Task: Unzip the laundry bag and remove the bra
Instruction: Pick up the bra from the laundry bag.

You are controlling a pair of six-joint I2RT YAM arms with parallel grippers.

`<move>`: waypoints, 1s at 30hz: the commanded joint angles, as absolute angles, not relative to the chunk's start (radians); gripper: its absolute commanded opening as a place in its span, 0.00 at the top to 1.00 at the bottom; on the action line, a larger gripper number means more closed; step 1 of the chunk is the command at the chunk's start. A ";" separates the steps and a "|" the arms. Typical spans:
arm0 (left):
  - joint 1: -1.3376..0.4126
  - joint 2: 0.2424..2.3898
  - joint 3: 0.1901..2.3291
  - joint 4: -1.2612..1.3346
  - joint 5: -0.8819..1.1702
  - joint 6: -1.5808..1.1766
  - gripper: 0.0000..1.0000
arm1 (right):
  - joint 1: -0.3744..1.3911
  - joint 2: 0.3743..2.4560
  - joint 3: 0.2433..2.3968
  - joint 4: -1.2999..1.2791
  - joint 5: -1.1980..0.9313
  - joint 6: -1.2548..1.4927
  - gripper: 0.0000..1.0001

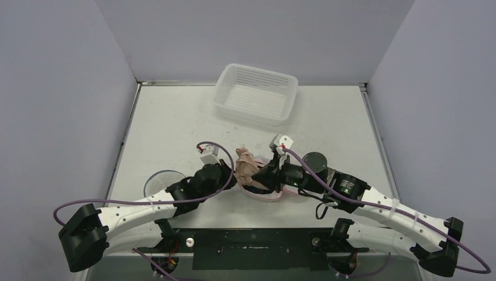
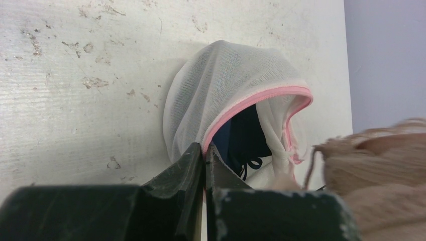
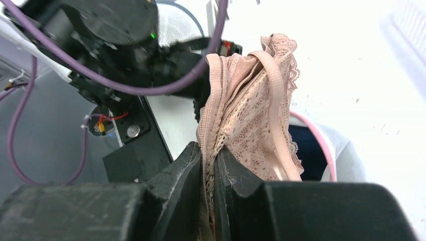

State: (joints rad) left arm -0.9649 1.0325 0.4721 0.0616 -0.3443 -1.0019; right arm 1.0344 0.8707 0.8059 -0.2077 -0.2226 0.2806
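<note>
The white mesh laundry bag [image 2: 226, 80] with a pink zipper edge lies on the table, its mouth open on a dark navy garment [image 2: 246, 138] inside. My left gripper [image 2: 205, 150] is shut on the bag's pink rim. The beige lace bra [image 3: 251, 110] hangs bunched outside the bag, and my right gripper [image 3: 211, 155] is shut on its lace edge. From above, the bra [image 1: 245, 167] sits between the left gripper [image 1: 231, 175] and the right gripper [image 1: 262, 175], and the bag [image 1: 266, 196] lies mostly hidden under them.
A white perforated plastic basket [image 1: 256, 93] stands at the back of the table. A round shape [image 1: 159, 181] lies near the left arm. Grey walls close in the left, right and back sides. The left arm's wrist and purple cable [image 3: 115, 40] crowd close to the right gripper.
</note>
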 commanded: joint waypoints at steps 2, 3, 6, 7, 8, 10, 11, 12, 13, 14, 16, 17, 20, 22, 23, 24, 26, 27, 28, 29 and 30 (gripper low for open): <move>-0.958 1.013 0.512 0.069 -0.367 -1.019 0.96 | 1.030 0.853 0.975 -0.276 -0.206 0.183 0.95; -0.958 1.011 0.512 0.067 -0.367 -1.020 0.95 | 1.029 0.855 0.999 -0.291 -0.192 0.168 0.95; -0.958 1.007 0.512 0.058 -0.367 -1.024 0.90 | 1.028 0.872 1.073 -0.324 -0.148 0.123 0.95; -0.957 1.004 0.511 0.054 -0.367 -1.027 0.87 | 1.028 0.879 1.098 -0.331 -0.137 0.111 0.95; -0.957 1.002 0.511 0.051 -0.366 -1.030 0.84 | 1.028 0.887 1.120 -0.340 -0.121 0.097 0.95; -0.957 0.994 0.508 0.044 -0.367 -1.035 0.78 | 1.026 0.904 1.163 -0.346 -0.065 0.072 0.95; -0.958 0.991 0.508 0.038 -0.367 -1.039 0.75 | 1.026 0.912 1.188 -0.345 -0.021 0.060 0.95; -0.958 0.986 0.506 0.033 -0.366 -1.042 0.73 | 1.026 0.921 1.203 -0.338 0.051 0.055 0.95; -0.957 0.978 0.507 0.028 -0.368 -1.044 0.71 | 1.026 0.931 1.213 -0.326 0.134 0.052 0.95; -0.958 0.971 0.507 0.020 -0.368 -1.045 0.69 | 1.025 0.941 1.221 -0.311 0.215 0.052 0.95; -0.958 0.955 0.509 0.008 -0.371 -1.051 0.65 | 1.022 0.966 1.228 -0.271 0.373 0.047 0.95; -0.958 0.947 0.510 0.003 -0.371 -1.052 0.62 | 1.020 0.984 1.234 -0.254 0.448 0.047 0.95; -0.957 0.914 0.522 -0.049 -0.374 -1.054 0.52 | 1.004 1.045 1.245 -0.183 0.634 0.033 0.95; -0.956 0.892 0.534 -0.076 -0.376 -1.054 0.44 | 0.974 1.103 1.249 -0.118 0.714 0.012 0.95; -0.954 0.880 0.540 -0.091 -0.378 -1.054 0.39 | 0.949 1.129 1.253 -0.085 0.750 0.012 0.95; -0.953 0.868 0.547 -0.105 -0.381 -1.054 0.34 | 0.898 1.157 1.259 -0.058 0.752 0.021 0.95; -0.952 0.843 0.560 -0.130 -0.387 -1.053 0.24 | 0.816 1.210 1.270 -0.010 0.735 0.064 0.95; -0.951 0.831 0.568 -0.143 -0.390 -1.048 0.19 | 0.780 1.236 1.270 0.037 0.722 0.083 0.95; -0.950 0.820 0.575 -0.158 -0.392 -1.042 0.13 | 0.747 1.262 1.270 0.066 0.704 0.102 0.95; -0.946 0.811 0.583 -0.170 -0.393 -1.031 0.10 | 0.718 1.292 1.272 0.096 0.674 0.118 0.95; -0.945 0.801 0.591 -0.179 -0.390 -1.015 0.07 | 0.692 1.322 1.279 0.121 0.650 0.129 0.95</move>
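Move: The right hand already holds the bra above the open laundry bag. The white basket it is carried towards lies roughly 45 cm straight ahead and 20 cm below; the bag is about 10 cm ahead, 2 cm right and 18 cm below. For the left hand, still pinching the bag's rim, the bag's middle is some 9 cm right, 2 cm ahead and 4 cm below. Right hand lifts the bra 13 cm, then swings some 23 forward towards the basket; left opens off the rim. ##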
